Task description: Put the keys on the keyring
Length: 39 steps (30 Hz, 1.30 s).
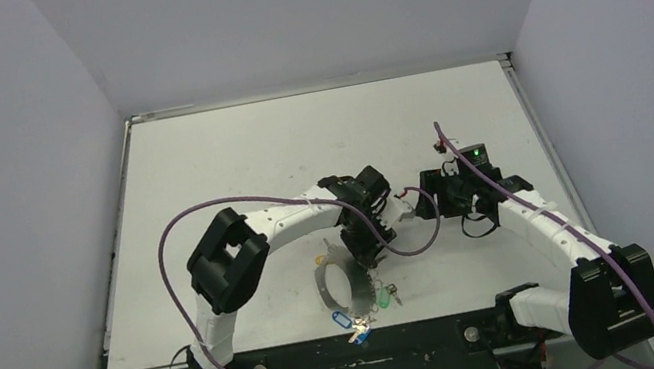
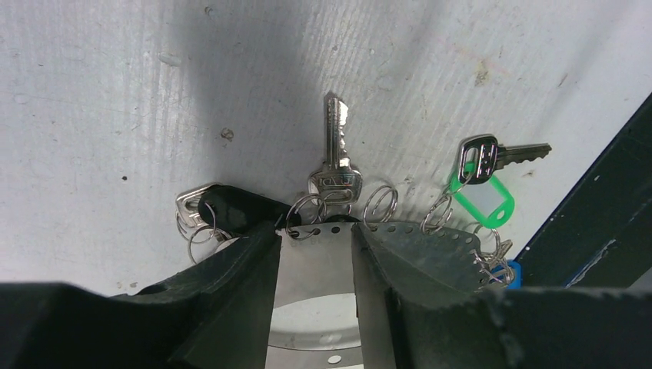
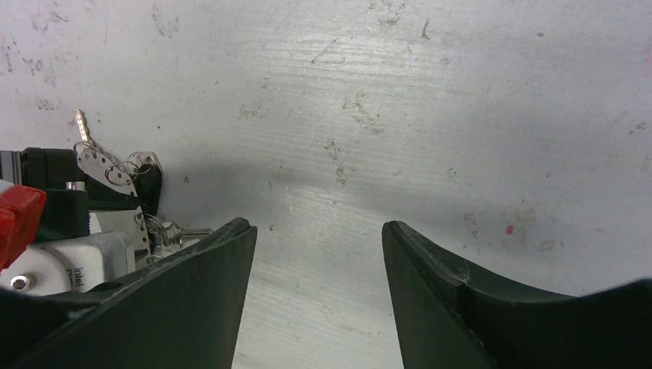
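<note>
The keyring [image 2: 315,261] is a broad silvery metal band punched with holes, lying flat on the white table [image 1: 228,161]. Small split rings hang keys from its holes: a plain silver key [image 2: 332,146], a black-headed key [image 2: 480,157] with a green tag [image 2: 484,198], a black head [image 2: 231,207] and a blue tag [image 2: 511,270]. My left gripper [image 2: 315,238] is closing on the band, its fingers still apart. From above, the band [image 1: 331,285] sits just below that gripper [image 1: 361,244]. My right gripper [image 3: 317,231] stands open over bare table, close to the right of the left one [image 1: 405,206].
A black rail [image 1: 412,344] runs along the near table edge, close in front of the blue tag [image 1: 339,319] and green tag [image 1: 385,298]. Purple cables [image 1: 206,211] loop over both arms. Grey walls close in the table on three sides.
</note>
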{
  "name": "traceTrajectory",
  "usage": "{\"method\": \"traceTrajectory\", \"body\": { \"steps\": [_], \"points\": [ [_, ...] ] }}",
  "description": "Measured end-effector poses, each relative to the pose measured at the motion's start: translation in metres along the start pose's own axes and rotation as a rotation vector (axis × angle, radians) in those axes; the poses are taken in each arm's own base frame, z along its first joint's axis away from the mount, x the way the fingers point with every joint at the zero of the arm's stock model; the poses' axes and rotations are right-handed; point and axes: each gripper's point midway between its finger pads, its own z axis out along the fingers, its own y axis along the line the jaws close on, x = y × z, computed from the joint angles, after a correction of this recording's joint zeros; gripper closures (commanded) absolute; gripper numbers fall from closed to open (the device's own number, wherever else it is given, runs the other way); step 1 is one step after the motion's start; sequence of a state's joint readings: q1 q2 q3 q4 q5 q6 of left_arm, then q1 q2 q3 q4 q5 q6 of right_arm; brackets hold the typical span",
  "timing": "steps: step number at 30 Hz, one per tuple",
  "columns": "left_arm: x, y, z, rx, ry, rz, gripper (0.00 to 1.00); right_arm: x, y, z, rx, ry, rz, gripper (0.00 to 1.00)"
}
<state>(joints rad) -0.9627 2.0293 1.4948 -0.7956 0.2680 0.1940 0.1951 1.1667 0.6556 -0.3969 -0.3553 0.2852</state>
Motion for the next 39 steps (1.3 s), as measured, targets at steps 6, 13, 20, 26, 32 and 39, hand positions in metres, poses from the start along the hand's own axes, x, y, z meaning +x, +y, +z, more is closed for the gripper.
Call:
{"method": "traceTrajectory", "body": {
  "steps": [6,13,20,26,32,39],
  "points": [
    [-0.003,0.004,0.001,-0.02,-0.011,0.006,0.75,0.0,0.0,0.0,0.0,0.0,0.0,0.37],
    [-0.006,0.006,0.007,-0.017,-0.02,0.025,0.91,0.0,0.0,0.0,0.0,0.0,0.001,0.37],
    [-0.007,0.006,0.007,-0.012,-0.023,0.035,1.0,-0.001,-0.001,0.0,0.001,-0.002,0.004,0.37],
    [-0.004,0.004,0.006,-0.024,-0.079,0.026,1.0,0.0,0.006,0.0,-0.039,0.002,0.0,0.38],
    [0.008,0.0,-0.003,-0.048,-0.208,-0.017,1.0,-0.007,0.024,-0.001,-0.138,-0.016,-0.017,0.37],
    [0.007,0.001,-0.019,-0.093,-0.477,-0.06,1.0,-0.011,0.06,-0.002,-0.292,-0.048,-0.098,0.36]
  ]
}}
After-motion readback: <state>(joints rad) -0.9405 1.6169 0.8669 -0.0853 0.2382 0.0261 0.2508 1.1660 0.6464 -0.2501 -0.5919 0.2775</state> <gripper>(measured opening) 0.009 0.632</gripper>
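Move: Just beneath the left hand's open fingers, about 1 cm down and 1 cm to the right, is the silver key's small ring at the keyring's edge. The keyring's middle lies some 4 cm back and 6 cm left, the black tag about 4 cm ahead and 1 cm right, the green tag roughly 8 cm back and 2 cm right. From the right hand, the key's ring is about 8 cm back, 12 cm left and 6 cm below. Closing fully on the silver key's small ring at the keyring's edge, the left fingers settle barely a centimetre lower. Then, keeping the pinch, the hand draws left and rises, about 2 cm each, while the wrist tilts some 25 degrees so the fingertips point more to the right. Late on, the right hand, still open, swings about 5 cm left and 3 cm up, in towards the left hand's fingertips. ##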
